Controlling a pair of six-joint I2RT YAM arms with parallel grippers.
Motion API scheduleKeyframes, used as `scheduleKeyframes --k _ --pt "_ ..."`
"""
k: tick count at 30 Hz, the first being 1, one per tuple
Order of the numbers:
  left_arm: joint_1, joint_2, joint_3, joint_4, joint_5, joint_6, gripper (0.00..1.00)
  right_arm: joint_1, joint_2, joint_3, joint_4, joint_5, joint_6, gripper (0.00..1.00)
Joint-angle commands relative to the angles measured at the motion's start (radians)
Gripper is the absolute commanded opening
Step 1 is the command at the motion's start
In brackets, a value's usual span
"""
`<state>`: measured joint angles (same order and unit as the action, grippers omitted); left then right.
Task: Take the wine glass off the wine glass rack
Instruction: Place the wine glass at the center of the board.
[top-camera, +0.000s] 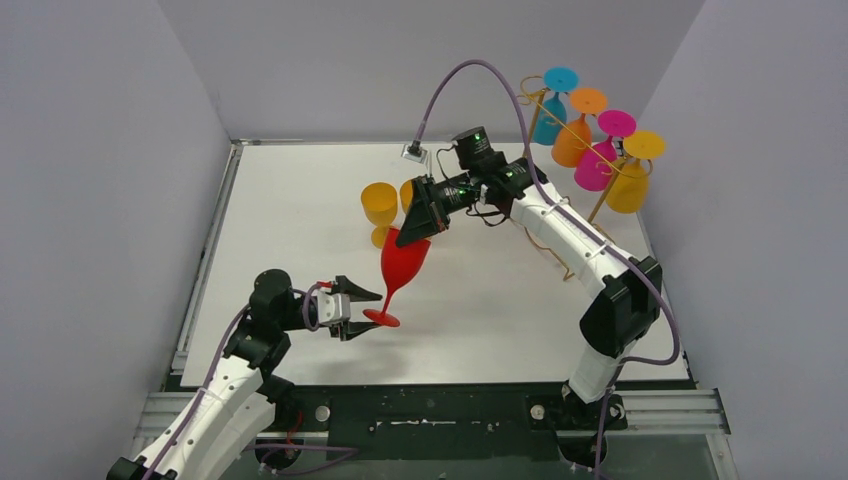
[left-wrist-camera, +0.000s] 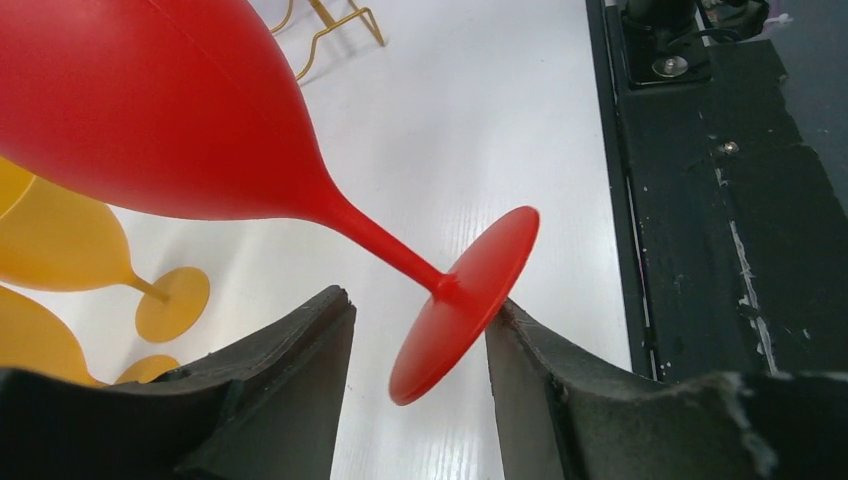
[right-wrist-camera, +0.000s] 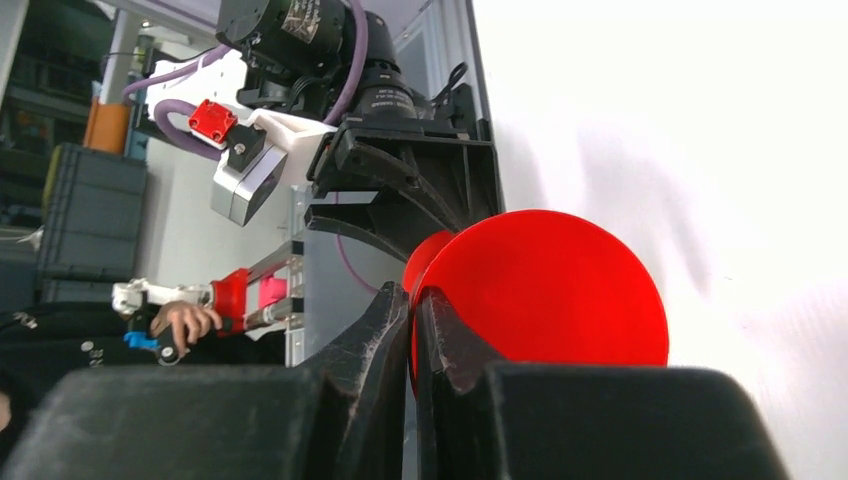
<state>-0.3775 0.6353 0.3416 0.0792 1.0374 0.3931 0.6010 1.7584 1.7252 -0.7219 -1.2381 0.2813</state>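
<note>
A red wine glass (top-camera: 403, 262) leans over the table, bowl up and foot low. My right gripper (top-camera: 415, 232) is shut on the rim of its bowl; in the right wrist view the fingers (right-wrist-camera: 412, 293) pinch the red wall (right-wrist-camera: 560, 290). My left gripper (top-camera: 365, 310) is open around the glass's foot. In the left wrist view the red foot (left-wrist-camera: 470, 300) sits between the fingers (left-wrist-camera: 420, 300), against the right one and apart from the left. The gold wine glass rack (top-camera: 603, 203) stands at the back right.
Teal (top-camera: 550, 112), orange (top-camera: 575, 135), pink (top-camera: 598, 160) and yellow (top-camera: 630, 178) glasses hang upside down on the rack. Two yellow glasses (top-camera: 380, 205) stand on the white table behind the red one. The rack's wire base (left-wrist-camera: 330, 25) lies on the table. Grey walls close in both sides.
</note>
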Motion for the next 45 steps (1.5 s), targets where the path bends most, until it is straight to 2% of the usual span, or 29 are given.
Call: scheduleKeyframes --k 1,2,3,4,9,12,13,14,19,23,28,37,41,45 --pt "0.006 -0.011 0.033 0.023 -0.04 -0.031 0.5 0.004 -0.066 -0.004 0.075 0.096 0.015 0.0" --pt "0.006 -0.014 0.034 0.023 -0.043 -0.034 0.54 0.005 -0.072 -0.008 0.08 0.11 0.013 0.0" --pt "0.006 -0.017 0.035 0.024 -0.054 -0.04 0.65 0.005 -0.079 -0.013 0.091 0.132 0.013 0.0" --pt "0.006 -0.021 0.038 0.023 -0.072 -0.045 0.69 0.005 -0.092 -0.027 0.109 0.159 0.017 0.0" --pt "0.008 -0.044 0.037 0.029 -0.122 -0.05 0.7 0.01 -0.131 -0.082 0.199 0.29 0.053 0.0" --pt "0.008 -0.062 0.037 0.031 -0.17 -0.065 0.71 0.024 -0.147 -0.098 0.206 0.428 0.051 0.0" --pt "0.008 -0.067 0.036 0.033 -0.188 -0.071 0.81 0.03 -0.154 -0.107 0.213 0.471 0.046 0.0" --pt "0.007 -0.072 0.034 0.033 -0.202 -0.072 0.85 0.038 -0.164 -0.121 0.224 0.51 0.041 0.0" --pt "0.012 -0.101 0.034 0.028 -0.315 -0.087 0.88 0.09 -0.203 -0.16 0.257 0.656 -0.042 0.0" --pt "0.021 -0.133 0.024 0.064 -0.521 -0.172 0.97 0.137 -0.223 -0.181 0.281 0.821 -0.101 0.0" --pt "0.044 -0.172 0.024 0.07 -0.947 -0.303 0.97 0.214 -0.2 -0.212 0.315 0.999 -0.138 0.0" --pt "0.097 -0.138 0.044 -0.008 -1.413 -0.445 0.97 0.377 -0.024 -0.091 0.333 1.256 -0.142 0.0" --pt "0.122 -0.11 0.055 -0.023 -1.512 -0.503 0.97 0.43 0.092 -0.014 0.293 1.351 -0.153 0.0" --pt "0.131 -0.107 0.063 -0.031 -1.584 -0.576 0.97 0.448 0.18 0.054 0.262 1.367 -0.163 0.0"
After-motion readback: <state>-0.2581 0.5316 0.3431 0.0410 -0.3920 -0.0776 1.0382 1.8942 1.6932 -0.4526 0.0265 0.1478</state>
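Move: The clear spot on the board for the red glass, already held by its rim, lies about 6 cm ahead of the right hand, 9 cm left and 33 cm below. From that hand the left yellow glass stands roughly 18 cm ahead and 5 cm left, the right yellow glass 19 cm ahead and 3 cm right. The spot is some 15 cm ahead of the left hand, 1 cm left and 20 cm below. Right hand lowers the pinched red glass 12 cm, swinging 10 left; left hand opens wide, swings off leftward. ##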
